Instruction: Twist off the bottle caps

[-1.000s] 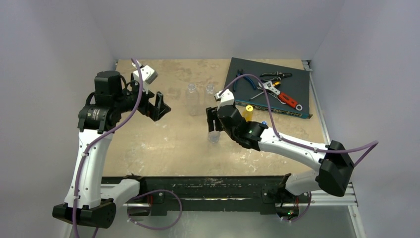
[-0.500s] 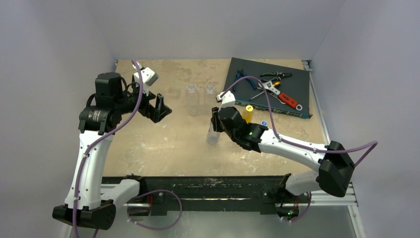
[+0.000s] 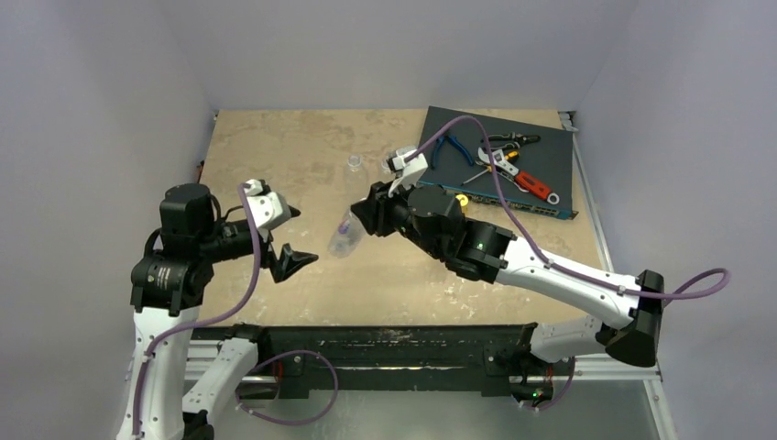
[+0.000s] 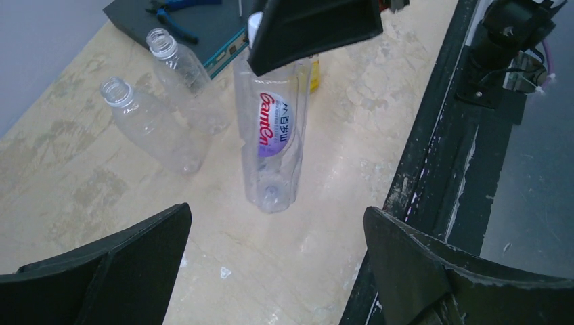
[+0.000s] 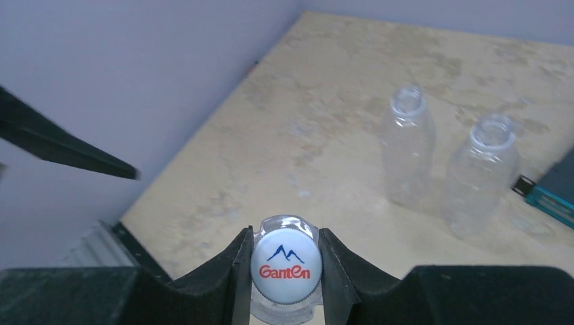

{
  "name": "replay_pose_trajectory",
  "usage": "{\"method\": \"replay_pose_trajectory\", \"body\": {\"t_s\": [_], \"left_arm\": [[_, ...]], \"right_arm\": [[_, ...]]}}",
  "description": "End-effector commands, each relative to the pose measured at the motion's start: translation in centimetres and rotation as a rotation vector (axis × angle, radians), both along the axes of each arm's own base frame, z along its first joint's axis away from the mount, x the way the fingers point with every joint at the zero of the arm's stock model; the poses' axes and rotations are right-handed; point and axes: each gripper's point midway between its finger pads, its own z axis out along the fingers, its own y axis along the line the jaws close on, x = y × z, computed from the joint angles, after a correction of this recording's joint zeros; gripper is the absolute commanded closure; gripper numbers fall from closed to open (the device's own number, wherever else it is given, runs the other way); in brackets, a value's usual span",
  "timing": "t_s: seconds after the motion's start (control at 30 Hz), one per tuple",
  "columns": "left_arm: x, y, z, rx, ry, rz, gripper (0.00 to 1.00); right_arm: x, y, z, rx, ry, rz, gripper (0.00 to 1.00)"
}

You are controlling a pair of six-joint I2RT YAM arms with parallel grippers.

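My right gripper [image 5: 287,265] is shut on the white cap [image 5: 287,263], printed "Ganten", of a clear bottle [image 3: 341,238]. The bottle hangs tilted from that grip, its base pointing toward my left gripper [image 3: 293,238]. In the left wrist view the bottle [image 4: 274,145] sits ahead of my left gripper [image 4: 277,264], which is open and holds nothing. Two clear bottles without caps [image 5: 406,142] [image 5: 482,169] stand on the table behind. A yellow cap [image 3: 462,199] shows beside my right arm; its bottle is mostly hidden.
A dark flat box [image 3: 550,170] at the back right carries pliers, a red-handled wrench [image 3: 536,186] and other tools. The black rail of the table's near edge [image 4: 440,135] runs through the right half of the left wrist view. Grey walls enclose the table.
My right gripper shut on the bottle's cap, then carried the bottle left and tilted it. My left arm moved level toward the near edge and now faces the bottle.
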Motion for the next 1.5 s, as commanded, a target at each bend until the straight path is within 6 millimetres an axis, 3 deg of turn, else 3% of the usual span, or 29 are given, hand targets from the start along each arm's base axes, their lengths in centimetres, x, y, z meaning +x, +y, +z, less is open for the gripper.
{"method": "replay_pose_trajectory", "body": {"t_s": [0.0, 0.17, 0.47, 0.67, 0.83, 0.93, 1.07, 1.1, 1.17, 1.23, 1.47], "left_arm": [[-1.7, -1.1, 0.6, -0.037, -0.066, -0.113, 0.0], [-1.4, -1.0, 1.7, -0.066, -0.147, -0.073, 0.0], [-0.2, -0.5, 1.4, -0.021, -0.176, -0.046, 0.0], [0.1, -0.6, 1.3, -0.016, -0.17, -0.062, 0.0], [0.2, -1.0, 2.2, -0.049, -0.176, -0.075, 0.22], [0.4, -1.0, 2.5, -0.053, -0.172, -0.067, 0.44], [0.6, -0.9, 3.0, -0.057, -0.182, -0.054, 0.49], [0.6, -0.9, 3.1, -0.062, -0.184, -0.052, 0.5], [0.7, -1.0, 3.5, -0.072, -0.19, -0.045, 0.54], [0.9, -0.9, 3.8, -0.086, -0.191, -0.027, 0.58], [2.1, -0.8, 5.3, -0.199, -0.171, 0.073, 0.81]], "right_arm": [[-2.5, 2.6, 7.9, 0.19, -0.047, 0.101, 0.91], [-3.7, 3.9, 11.6, 0.29, -0.076, 0.145, 0.9], [-5.8, 5.8, 14.0, 0.327, -0.097, 0.206, 0.9], [-6.6, 5.9, 15.8, 0.365, -0.118, 0.225, 0.9], [-7.1, 6.2, 16.3, 0.377, -0.125, 0.235, 0.9], [-7.3, 6.5, 16.3, 0.378, -0.123, 0.244, 0.9], [-7.3, 6.8, 16.0, 0.373, -0.123, 0.242, 0.89], [-7.3, 6.8, 16.1, 0.375, -0.125, 0.24, 0.84], [-7.1, 6.6, 16.2, 0.377, -0.129, 0.224, 0.6], [-6.6, 6.1, 16.7, 0.378, -0.148, 0.192, 0.45], [-5.6, 5.5, 20.4, 0.458, -0.182, 0.124, 0.38]]}}
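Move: The capped Ganten bottle already hangs from the closed right fingers by its cap, its middle about 9 cm below that hand, 3 cm left and 1 cm ahead. It is meant for the open left gripper, some 14 cm left of the right hand, 7 cm back and 1 cm above it. From the left hand the bottle's middle lies 8 cm ahead, 11 cm right and 10 cm down. Near empty bottle: 20 cm ahead of the right hand, 4 cm left, 21 cm down; far empty bottle: 20 cm ahead, 4 cm right, as low. The bottle is carried by the right hand about 13 cm up, then further left and back (6 cm each), wrist rolling roughly 20 degrees so its base swings between the left fingers. The left hand eases back slightly and tips up a little, then closes to half open, pinching the label area; only then do the right fingers open off the cap, both hands rising a little. ##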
